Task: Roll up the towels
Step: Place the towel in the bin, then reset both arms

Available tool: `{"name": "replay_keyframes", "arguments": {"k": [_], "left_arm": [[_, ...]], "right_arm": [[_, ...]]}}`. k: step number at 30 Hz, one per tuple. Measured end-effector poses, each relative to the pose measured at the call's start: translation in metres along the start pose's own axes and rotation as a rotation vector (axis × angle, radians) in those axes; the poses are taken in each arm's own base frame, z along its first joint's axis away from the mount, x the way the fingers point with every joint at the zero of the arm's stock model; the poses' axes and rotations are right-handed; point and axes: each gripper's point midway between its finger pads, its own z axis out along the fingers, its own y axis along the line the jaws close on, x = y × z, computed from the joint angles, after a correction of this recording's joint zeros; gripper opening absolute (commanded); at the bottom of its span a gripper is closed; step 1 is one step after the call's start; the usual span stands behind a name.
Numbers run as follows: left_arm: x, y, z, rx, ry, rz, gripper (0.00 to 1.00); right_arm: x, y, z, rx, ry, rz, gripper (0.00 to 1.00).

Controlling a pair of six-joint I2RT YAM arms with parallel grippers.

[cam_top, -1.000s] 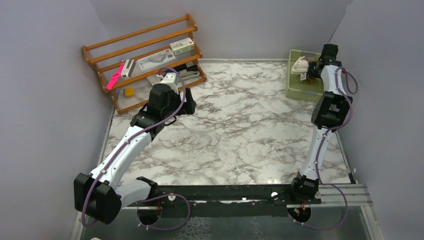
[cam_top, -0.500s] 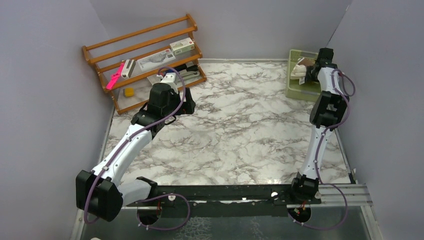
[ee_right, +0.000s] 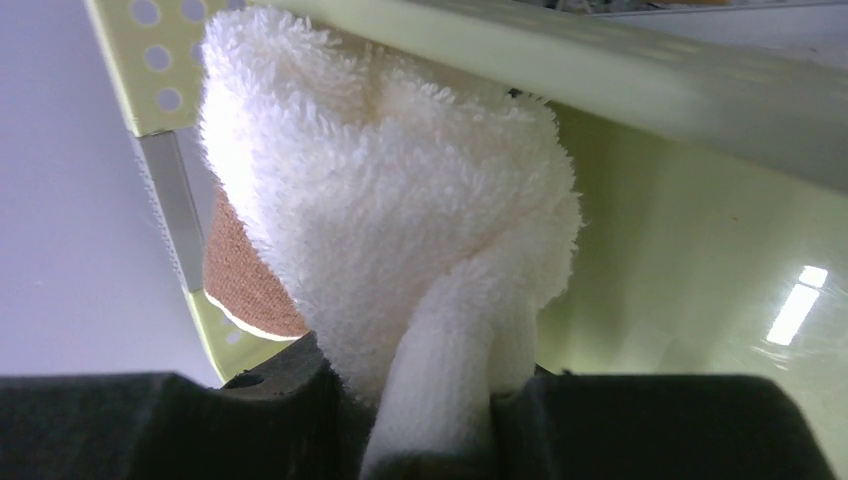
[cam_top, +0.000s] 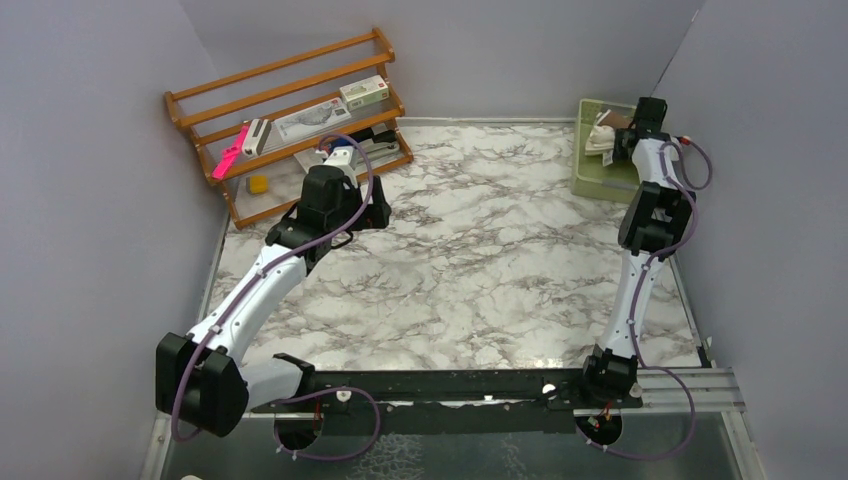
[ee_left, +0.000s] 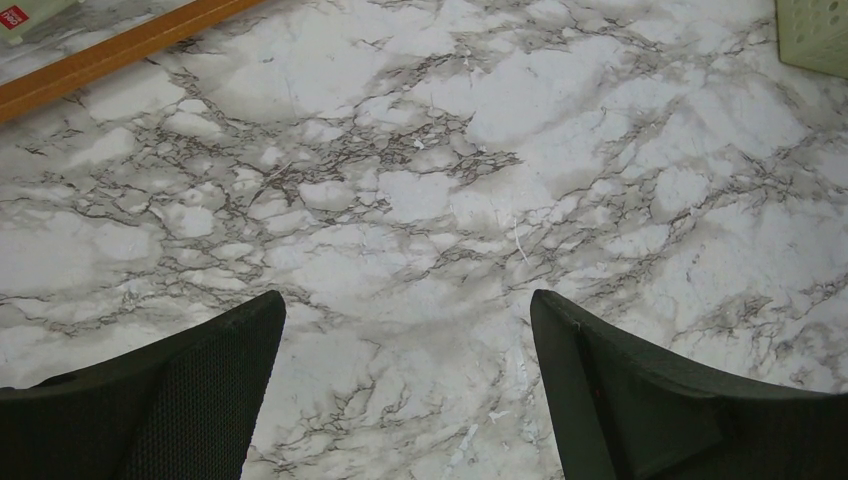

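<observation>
At the back right, my right gripper reaches into the pale green basket. It is shut on a fold of the cream towel, which bunches up above the jaws against the basket wall. From above, the cream towel shows at the basket's rim. A brownish towel peeks out behind it on the left, mostly hidden. My left gripper hangs open over bare marble with nothing between its fingers. From above, the left gripper is beside the wooden rack.
A wooden rack with small boxes and a pink item stands at the back left. Its lower rail shows in the left wrist view, and a corner of the basket at the top right. Grey walls close in three sides of the marble table.
The right wrist has shifted slightly at the basket, still holding the cream towel. The left arm has barely moved and stays open.
</observation>
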Motion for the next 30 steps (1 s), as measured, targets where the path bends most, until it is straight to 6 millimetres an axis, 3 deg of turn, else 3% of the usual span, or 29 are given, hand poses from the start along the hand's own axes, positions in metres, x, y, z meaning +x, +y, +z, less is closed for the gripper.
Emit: {"name": "replay_keyframes", "arguments": {"k": [5, 8, 9, 11, 12, 18, 30], "left_arm": [[0.004, 0.001, 0.004, -0.005, 0.014, -0.001, 0.96], [0.004, 0.002, 0.004, -0.006, 0.015, -0.001, 0.96], [0.004, 0.002, 0.004, -0.007, 0.015, -0.001, 0.96], [0.004, 0.003, 0.004, -0.01, 0.017, -0.002, 0.96], [0.004, 0.003, 0.004, -0.011, 0.018, -0.002, 0.96], [0.007, 0.005, 0.003, -0.015, 0.03, -0.003, 0.96], [0.005, -0.004, -0.005, 0.028, 0.023, -0.002, 0.96]], "right_arm": [[-0.001, 0.011, 0.004, -0.059, -0.007, -0.04, 0.22], [0.001, 0.012, 0.007, -0.077, -0.003, -0.054, 0.4], [0.002, 0.012, 0.007, -0.08, 0.0, -0.057, 0.49], [0.004, 0.012, 0.008, -0.083, 0.009, -0.062, 0.83], [0.005, 0.012, 0.008, -0.086, 0.013, -0.061, 0.93], [0.009, 0.003, 0.009, -0.075, 0.029, -0.079, 0.97], [0.002, -0.003, -0.039, -0.027, 0.047, -0.081, 0.97]]}}
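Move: My right hand is already inside the green bin with the white towel pinched in its fingers; the bin's middle is about 3 cm to its left, level fore and aft, and roughly 2 cm lower. The white towel's bulk hangs about 4 cm to the left and 2 cm ahead, and the brown towel lies some 7 cm ahead and 2 cm left, a little lower. From my idle left hand the bin is roughly 25 cm ahead, 50 cm right and 18 cm lower. I ease my right hand about 1.5 cm farther forward in the bin with the white towel still pinched, then open the fingers wide from their narrow grip and let go of it. With them open I back off towards myself by some 4 cm, rising about 3 cm and drifting slightly left, the wrist hardly turning. ##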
